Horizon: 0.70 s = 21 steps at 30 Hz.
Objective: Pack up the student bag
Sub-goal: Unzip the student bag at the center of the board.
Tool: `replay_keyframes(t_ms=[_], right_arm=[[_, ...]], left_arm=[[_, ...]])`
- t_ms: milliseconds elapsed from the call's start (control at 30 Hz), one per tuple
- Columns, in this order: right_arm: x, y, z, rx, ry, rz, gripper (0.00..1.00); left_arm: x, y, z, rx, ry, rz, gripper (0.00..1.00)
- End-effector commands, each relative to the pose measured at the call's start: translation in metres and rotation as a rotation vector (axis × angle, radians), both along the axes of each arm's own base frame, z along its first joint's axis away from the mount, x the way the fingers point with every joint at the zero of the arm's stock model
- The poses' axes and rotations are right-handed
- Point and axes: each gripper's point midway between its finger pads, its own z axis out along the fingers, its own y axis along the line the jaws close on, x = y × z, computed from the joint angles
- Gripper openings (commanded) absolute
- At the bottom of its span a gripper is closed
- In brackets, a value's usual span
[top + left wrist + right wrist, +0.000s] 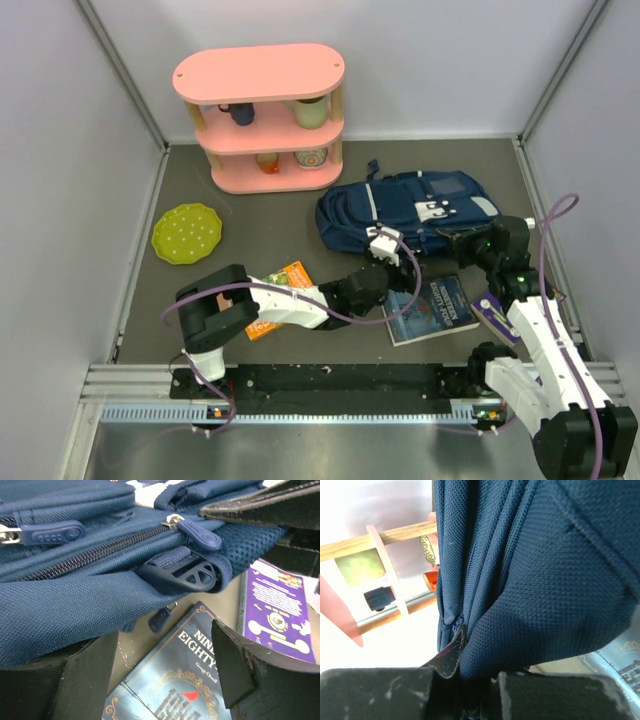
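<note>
The student bag (410, 210), navy blue with white patches, lies flat at the back right of the table. My left gripper (385, 247) hovers at the bag's near edge, open, with nothing between its fingers (240, 670). Below it lies a dark blue book (175, 685). In the left wrist view the student bag (75, 595) shows a closed zip, its pull (200, 532) and a black buckle (182, 575). My right gripper (472, 242) is at the bag's near right corner, shut (470, 685) on a fold of the student bag's fabric (545, 590).
A pink three-tier shelf (262, 115) with cups stands at the back. A green plate (187, 233) lies at the left. An orange book (280, 295) sits under my left arm, the dark blue book (432, 310) lies in front of the bag, and a purple booklet (495, 310) beside it.
</note>
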Motion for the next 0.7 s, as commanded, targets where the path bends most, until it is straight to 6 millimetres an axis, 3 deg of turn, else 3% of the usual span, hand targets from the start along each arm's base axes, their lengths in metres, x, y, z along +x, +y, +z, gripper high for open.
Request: replay_keyframes(t_ms=[0,100,167,267,400,600,667], right_arm=[[0.000,0.022,0.079,0.100,-0.213,0.094,0.00],[-0.001,0.023,0.081,0.097,-0.220,0.106,0.00],[-0.002,0.023,0.081,0.097,-0.221,0.107,0.00],[-0.003,0.023,0.080,0.095,-0.221,0.107,0.00],[-0.002,0.021,0.076,0.077,-0.217,0.101,0.00],[0.012,0.013,0.064,-0.029,-0.213,0.093,0.00],[0.021,0.006,0.051,-0.089,-0.197,0.097,0.00]], left_arm=[[0.026,-0.005,0.043,-0.048,-0.120,0.105,0.77],[0.032,-0.005,0.050,-0.037,-0.151,0.134,0.61],[0.035,-0.003,0.056,-0.045,-0.171,0.154,0.43],[0.036,-0.002,0.055,-0.027,-0.174,0.160,0.31],[0.034,0.006,0.051,-0.026,-0.162,0.162,0.00],[0.022,0.023,0.038,0.024,-0.136,0.131,0.00],[0.018,0.036,0.025,0.066,-0.123,0.129,0.00]])
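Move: The zipper pull hanging under the bag's near edge is just off the left fingertips, about 3 cm ahead, level left-to-right and 2 cm above. The strap buckle is roughly 5 cm ahead, 4 cm right and 4 cm up. The bag's middle lies some 12 cm straight ahead at hand height; the dark book is about 6 cm back, 6 cm right and 14 cm below. From the right hand, the pull is about 8 cm left, 3 cm back and 3 cm below. Ease the open left gripper forward about 2.5 cm and up nearly 2 cm to the hanging zipper pull, tipping the fingers up and turning them counter-clockwise a little, some 10 degrees in all. Shut the fingers fully on the pull, then draw back, left and down about 1.5 cm. Keep the right gripper clamped on the bag's edge, almost still. ##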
